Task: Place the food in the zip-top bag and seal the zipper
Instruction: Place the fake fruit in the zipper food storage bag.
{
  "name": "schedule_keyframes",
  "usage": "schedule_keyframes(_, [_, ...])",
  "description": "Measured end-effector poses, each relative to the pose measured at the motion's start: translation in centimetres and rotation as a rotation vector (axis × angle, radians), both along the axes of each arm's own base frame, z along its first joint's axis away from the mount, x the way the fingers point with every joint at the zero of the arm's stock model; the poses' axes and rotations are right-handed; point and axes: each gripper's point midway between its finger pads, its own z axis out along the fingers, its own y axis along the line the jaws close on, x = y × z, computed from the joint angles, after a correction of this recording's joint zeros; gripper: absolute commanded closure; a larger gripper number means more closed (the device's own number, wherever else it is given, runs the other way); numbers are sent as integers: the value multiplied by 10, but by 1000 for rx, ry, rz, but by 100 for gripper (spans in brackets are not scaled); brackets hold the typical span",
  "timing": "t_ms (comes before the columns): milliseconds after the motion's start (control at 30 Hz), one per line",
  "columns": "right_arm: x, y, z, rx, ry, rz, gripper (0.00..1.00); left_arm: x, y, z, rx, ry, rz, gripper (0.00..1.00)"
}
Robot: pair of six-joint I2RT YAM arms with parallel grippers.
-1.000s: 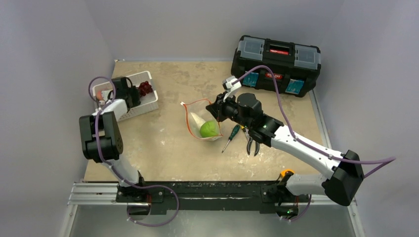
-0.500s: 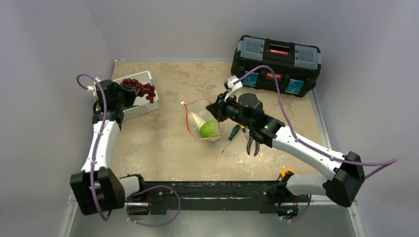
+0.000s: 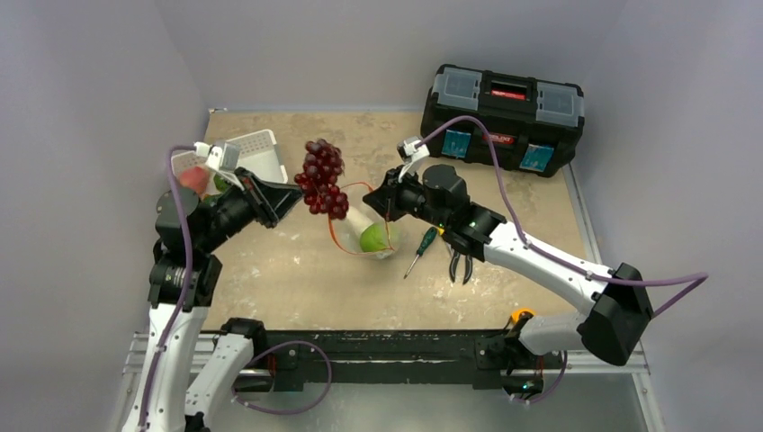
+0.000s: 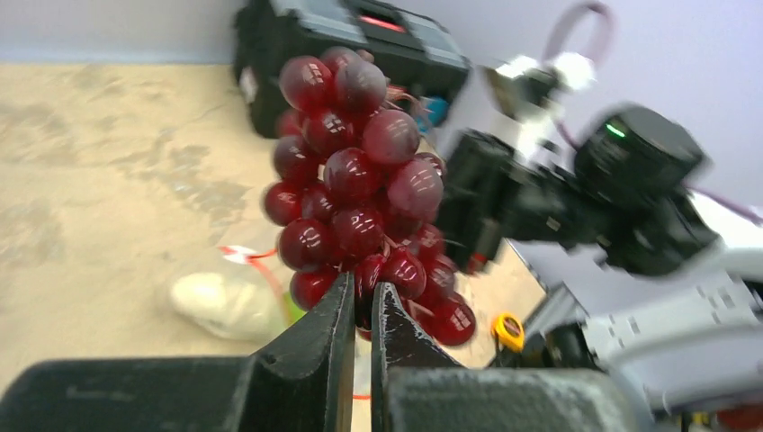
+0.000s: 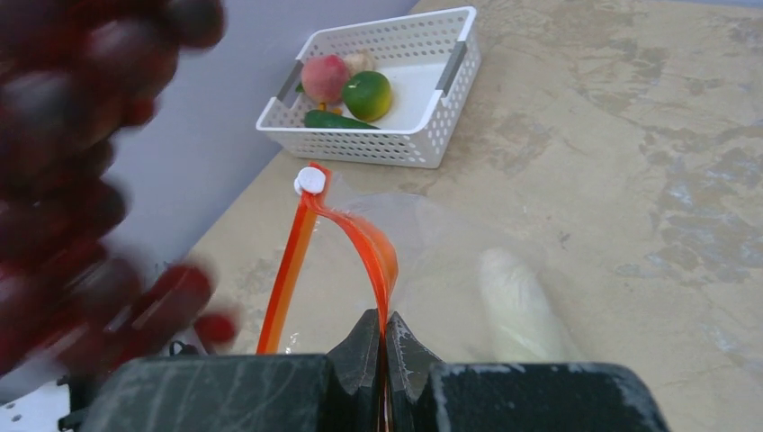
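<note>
A dark red grape bunch (image 3: 322, 178) hangs in the air just left of the zip-top bag (image 3: 364, 225). My left gripper (image 3: 294, 193) is shut on its lower grapes, and in the left wrist view the bunch (image 4: 360, 171) fills the space above the gripper (image 4: 361, 301). My right gripper (image 3: 389, 194) is shut on the orange-red zipper (image 5: 371, 247) and holds one side of the bag's mouth raised. Inside the clear bag (image 5: 450, 261) lie a pale cabbage (image 5: 517, 301) and a green round fruit (image 3: 375, 238).
The white basket (image 5: 396, 148) at the back left holds a peach (image 5: 324, 77), a green fruit (image 5: 367, 94) and a cucumber (image 5: 333, 120). A black toolbox (image 3: 502, 106) stands at the back right. A screwdriver (image 3: 420, 247) and pliers (image 3: 459, 264) lie right of the bag.
My left arm has lifted the grape bunch out of the basket and swung it right, up to the bag's mouth. The right gripper has kept its hold on the zipper, shifting slightly.
</note>
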Motion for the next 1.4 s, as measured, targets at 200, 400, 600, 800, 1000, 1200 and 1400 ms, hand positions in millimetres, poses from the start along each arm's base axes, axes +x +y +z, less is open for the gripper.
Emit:
schedule_keyframes(200, [-4, 20, -2, 45, 67, 66, 100, -50, -29, 23, 51, -184, -228, 100])
schedule_keyframes(400, [-13, 31, 10, 83, 118, 130, 100, -49, -43, 18, 71, -220, -319, 100])
schedule_keyframes(600, [-23, 38, 39, 153, 126, 212, 100, -30, -56, 18, 10, -282, -349, 100])
schedule_keyframes(800, [-26, 34, 47, 222, 187, 275, 100, -11, -58, 7, 58, -321, -321, 100])
schedule_keyframes(1000, [-24, 29, 39, 225, 243, 333, 100, -4, -43, -8, 197, -411, -230, 100])
schedule_keyframes(1200, [-31, 34, 18, 195, 314, 394, 100, 3, -31, -44, 323, -448, -159, 100])
schedule_keyframes(1400, [-35, 36, 14, 203, 349, 436, 100, 9, -27, -57, 409, -496, -137, 100])
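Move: The left hand already holds the grapes; the open bag mouth lies about 14 cm to its right, level fore-and-aft, some 13 cm below. Inside the bag, the green vegetable is about 6 cm ahead, 17 cm right and 28 cm below that hand; the basket is some 22 cm ahead, 21 cm left and 29 cm below it. From the right hand, pinching the bag rim, the mouth's middle is 4 cm back and 5 cm below. Left swings held grapes back-right, then forward and 6 cm down; right moves its pinched rim 5 cm left-back. ##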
